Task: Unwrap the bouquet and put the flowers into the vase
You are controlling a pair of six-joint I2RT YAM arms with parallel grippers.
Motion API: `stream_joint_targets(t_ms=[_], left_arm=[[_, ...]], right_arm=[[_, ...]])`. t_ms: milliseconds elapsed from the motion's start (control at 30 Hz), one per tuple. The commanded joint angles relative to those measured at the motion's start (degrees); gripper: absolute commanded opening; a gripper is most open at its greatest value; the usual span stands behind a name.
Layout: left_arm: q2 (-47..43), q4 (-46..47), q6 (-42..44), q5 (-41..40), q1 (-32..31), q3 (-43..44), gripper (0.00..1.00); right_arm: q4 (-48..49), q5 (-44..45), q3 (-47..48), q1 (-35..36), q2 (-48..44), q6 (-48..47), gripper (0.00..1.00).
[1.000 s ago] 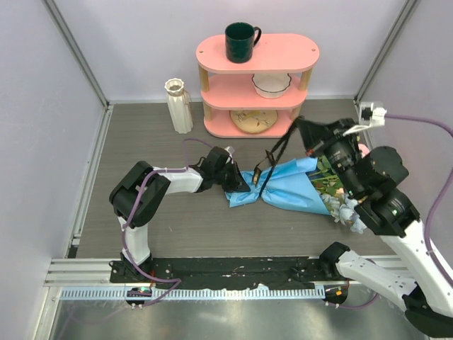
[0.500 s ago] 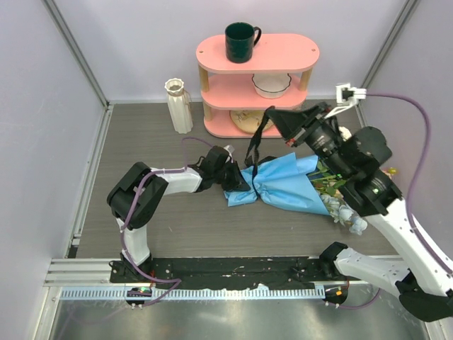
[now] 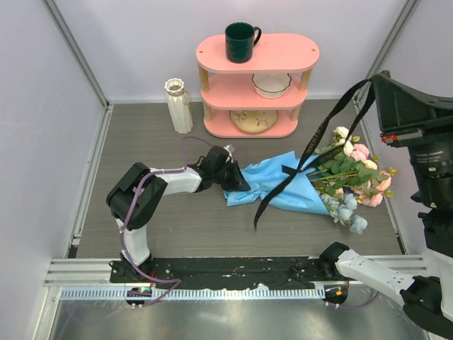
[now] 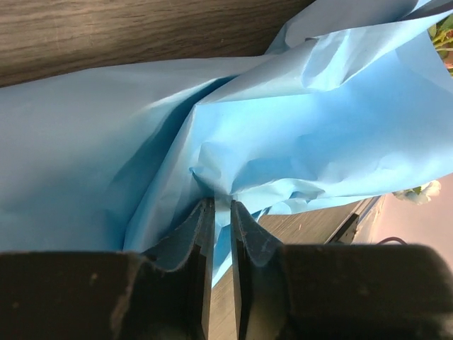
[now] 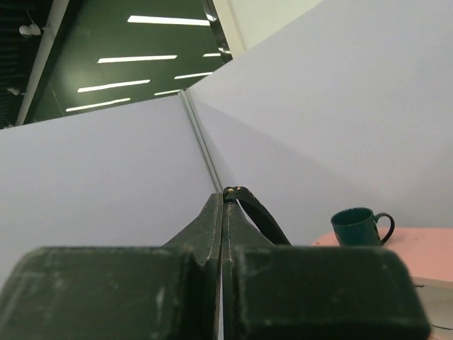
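The bouquet lies on the table with its blue paper (image 3: 279, 188) (image 4: 297, 127) pointing left. The flowers (image 3: 354, 177), pink, cream and pale blue, fan out at its right end. My left gripper (image 3: 239, 185) (image 4: 221, 203) is at the paper's left tip, its jaws a narrow slit apart with a puckered fold of paper pinched between the tips. My right gripper (image 3: 373, 78) (image 5: 225, 195) is raised high at the right, shut on the black ribbon (image 3: 311, 145) (image 5: 262, 216) partway along it. The ribbon's two tails hang free in the air above the bouquet. The cream ribbed vase (image 3: 179, 106) stands upright at the back left.
A pink three-tier shelf (image 3: 258, 85) stands behind the bouquet. It holds a dark green mug (image 3: 241, 41) (image 5: 357, 227) on top, a white bowl (image 3: 271, 84) in the middle and a plate (image 3: 253, 119) below. Grey walls close in the table on the left and right.
My right arm has swung up and to the right, drawing the ribbon out long and uncovering the flowers. The left arm has stayed at the paper's tip.
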Motion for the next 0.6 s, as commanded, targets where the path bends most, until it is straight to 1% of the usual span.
stream_joint_targets(t_ms=[0, 33, 67, 133, 167, 233, 267, 333, 367, 400, 433, 467, 500, 567], left_arm=[[-3.46, 0.61, 1.83, 0.35, -0.02, -0.45, 0.22], [-4.16, 1.49, 2.18, 1.14, -0.02, -0.54, 0.26], [-5.99, 2.45, 2.27, 2.97, -0.02, -0.97, 0.34], [-8.72, 5.35, 2.88, 4.57, -0.02, -2.03, 0.43], [-12.31, 6.15, 3.40, 6.05, -0.02, -2.38, 0.49], [-16.28, 7.47, 4.63, 7.38, -0.02, -3.87, 0.55], [-21.08, 8.52, 6.29, 8.00, -0.02, -4.58, 0.60], [-26.37, 9.66, 8.23, 8.70, 0.06, -7.03, 0.64], [-29.01, 12.11, 9.98, 9.58, -0.02, -8.09, 0.77], [-34.52, 13.09, 11.22, 11.41, -0.02, -10.01, 0.84], [-37.27, 13.71, 12.28, 12.21, -0.11, -10.81, 0.89], [-39.83, 13.80, 13.33, 12.31, -0.20, -11.52, 0.98], [-44.98, 13.19, 16.04, 11.61, -0.20, -12.31, 1.00], [-48.71, 12.31, 18.60, 11.17, -0.29, -12.84, 1.00]], right_arm=[[-3.20, -0.54, -4.01, 0.03, 4.09, -1.05, 0.01], [-3.29, -1.07, -5.32, 0.03, 4.27, -0.88, 0.01], [-3.64, -1.33, -5.94, 0.03, 4.88, -0.96, 0.01], [-4.60, -2.82, -7.69, -0.06, 5.24, -1.05, 0.01], [-4.96, -3.09, -8.23, 0.12, 5.41, -1.14, 0.01], [-5.92, -3.71, -9.98, 0.12, 5.50, -1.05, 0.01], [-6.19, -4.32, -10.42, 0.03, 5.41, -0.88, 0.01], [-6.45, -5.28, -12.17, 0.03, 5.15, -0.53, 0.01], [-6.37, -6.51, -12.71, 0.03, 5.06, -0.09, 0.01], [-6.37, -8.70, -13.24, 0.12, 5.15, 0.09, 0.01], [-6.54, -10.11, -14.02, 0.03, 5.41, 0.26, 0.01], [-6.72, -11.69, -14.29, 0.03, 5.76, 0.44, 0.01], [-7.33, -15.45, -14.38, 0.03, 6.20, 0.35, 0.01], [-8.21, -19.59, -14.47, 0.03, 7.87, 0.44, 0.01]])
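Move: The black ribbon hangs from the raised right hand; its middle is about 15 cm back from the left hand, 13 cm to its right and 37 cm above. The left hand is at the gathered end of the blue wrapping, whose middle lies 11 cm to its right, level fore and aft and some 3 cm lower; the flowers are 37 cm to its right and 4 cm ahead. From the right hand the wrapping's middle is roughly 15 cm ahead, 3 cm left and 64 cm below. The left fingers come free of the blue wrapping's gathered end and spread wide as the hand shoots up about 24 cm, drawing back a little, its fingertips swinging up from the table, towards the hanging ribbon. The right hand keeps its shut pinch on the ribbon, bringing it down some 17 cm, left and forward towards the left hand while its fingers tip down towards level. ##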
